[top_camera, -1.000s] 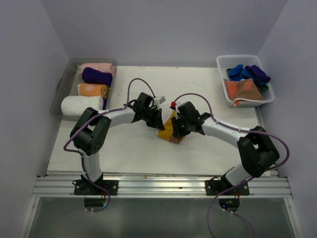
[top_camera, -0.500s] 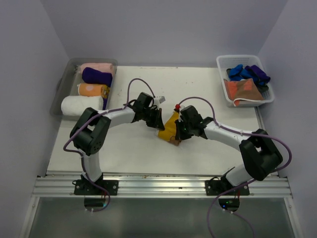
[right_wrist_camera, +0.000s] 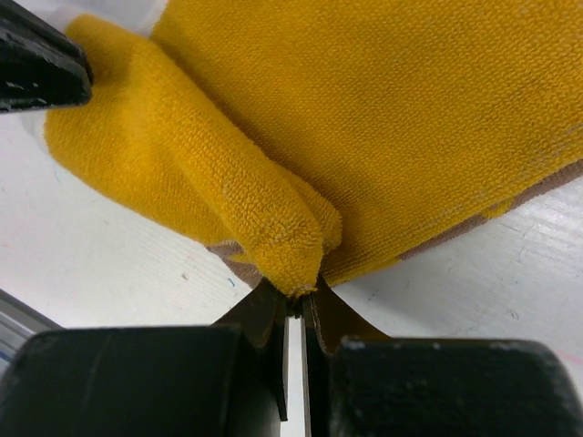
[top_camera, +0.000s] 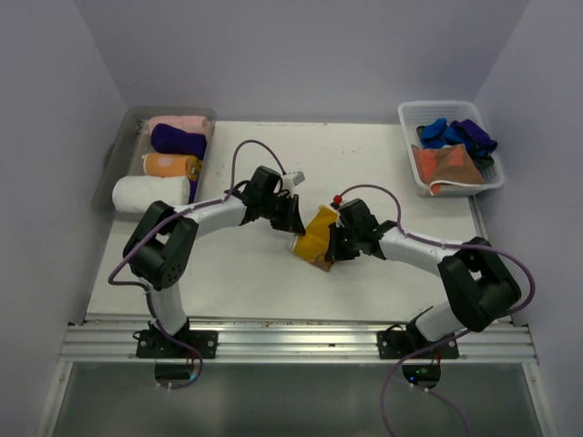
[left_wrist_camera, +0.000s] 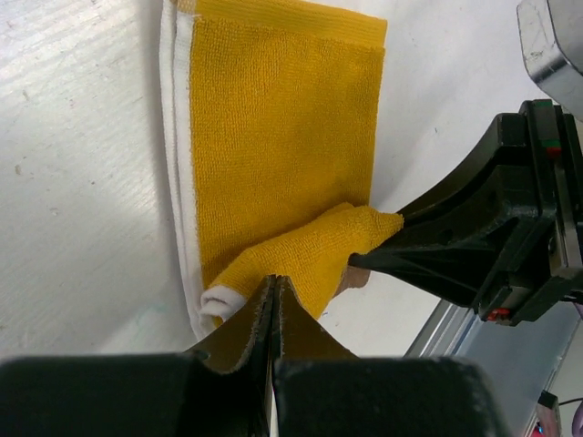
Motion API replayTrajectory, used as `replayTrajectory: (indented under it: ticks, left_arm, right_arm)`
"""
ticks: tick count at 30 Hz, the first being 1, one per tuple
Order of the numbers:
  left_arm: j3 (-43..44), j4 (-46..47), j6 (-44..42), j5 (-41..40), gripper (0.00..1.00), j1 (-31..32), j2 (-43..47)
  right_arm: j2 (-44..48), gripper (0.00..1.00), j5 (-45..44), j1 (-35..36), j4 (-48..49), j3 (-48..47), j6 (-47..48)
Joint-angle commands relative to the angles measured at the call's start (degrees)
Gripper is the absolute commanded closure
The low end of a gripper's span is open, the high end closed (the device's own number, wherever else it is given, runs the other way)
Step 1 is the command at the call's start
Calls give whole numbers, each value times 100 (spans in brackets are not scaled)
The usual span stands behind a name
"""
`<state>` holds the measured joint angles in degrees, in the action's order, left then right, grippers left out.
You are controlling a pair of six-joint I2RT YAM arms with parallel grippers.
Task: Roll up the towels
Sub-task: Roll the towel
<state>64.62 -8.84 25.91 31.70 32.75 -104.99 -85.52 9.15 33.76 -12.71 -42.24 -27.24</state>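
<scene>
A mustard yellow towel [top_camera: 316, 238] lies folded in the middle of the table, with a brown layer showing under its near edge [right_wrist_camera: 537, 196]. My right gripper [top_camera: 333, 246] is shut on a bunched corner of this towel [right_wrist_camera: 410, 118]; the pinch [right_wrist_camera: 299, 296] is plain in the right wrist view. That corner is lifted and folded over the flat part [left_wrist_camera: 273, 137]. My left gripper [top_camera: 292, 221] is shut, its tips [left_wrist_camera: 273, 282] against the raised fold beside the white hem [left_wrist_camera: 219, 300]. No cloth shows between them. The right gripper's fingers [left_wrist_camera: 455, 228] meet the fold from the other end.
A clear grey tray [top_camera: 114, 159] at the back left holds rolled towels: pink [top_camera: 182, 123], purple [top_camera: 178, 141], orange [top_camera: 170, 165] and white [top_camera: 150, 192]. A white slotted basket [top_camera: 451, 108] at the back right holds loose blue [top_camera: 435, 132], purple [top_camera: 475, 135] and rust-brown [top_camera: 446, 164] towels.
My right gripper has shut on the yellow towel's corner and moved down and a little toward the front. The left gripper has stayed shut, almost in place.
</scene>
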Motion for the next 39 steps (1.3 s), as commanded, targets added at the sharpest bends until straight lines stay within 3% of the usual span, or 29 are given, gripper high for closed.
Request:
replayTrajectory:
  ticks: [1,5,7,9,11,17,23,28,32,39]
  left_arm:
    - [165,391,133,169,100,117,-249]
    - [174,558,221,240,100,179,-513]
    - [200,568,230,240,100,205,-610]
    - [218,577,230,240,100,205,-637]
    - [226,576,230,266,100,205,-611]
    - [393,244,2,284,100,205,-540]
    - [657,-38,-183,301,100,214,-654]
    - [710,-65,-209,363,100,205,-795]
    - [753,-74,-227,389,100,205,-892]
    - [1035,-127,-218,380,100,196,-1146]
  right_arm:
    - [-159,100,69,-106,75,242,-307]
    - [69,98,-35,-115,6,322,-361]
    - [271,86,-132,-89,-187,330,-282]
    - [719,66,-525,-28,-520,261,-168]
    - [1174,58,-834,148,-924,42,52]
    - [1503,59,-1750,658,-1480,-671,904]
    - [616,55,-2215,1449,-1577,-1313,1863]
    - [316,50,-2242,1590,-1024,-1261,2240]
    - [167,40,-2207,1599,-681,-1042,2461]
    - [-167,39,-2084,1616,-390,-865,2409]
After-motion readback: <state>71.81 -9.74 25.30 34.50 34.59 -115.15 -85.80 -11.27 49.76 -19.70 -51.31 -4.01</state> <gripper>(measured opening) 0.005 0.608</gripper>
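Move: The yellow towel's rolled part has its base-side end still pinched in the right fingers; its middle lies about 4 cm left and 2 cm ahead of that hand, level with it. The flat, unrolled part is centred some 8 cm ahead and 1 cm left, 2 cm lower. From the closed left fingers the roll's middle is roughly 5 cm back, 3 cm right and 4 cm below; the flat part lies 2 cm ahead, 6 cm right and 5 cm below. The roll's pinched end is let go as the right fingers open; that hand dips back and right, rises about 8 cm, swings left over the roll, then sinks some 5 cm with fingers spread about its near end, wrist turned counter-clockwise and tipped up. The shut left fingers drop 3 cm, ease up, then sink again onto the towel at the roll's inner edge, shifting right. ##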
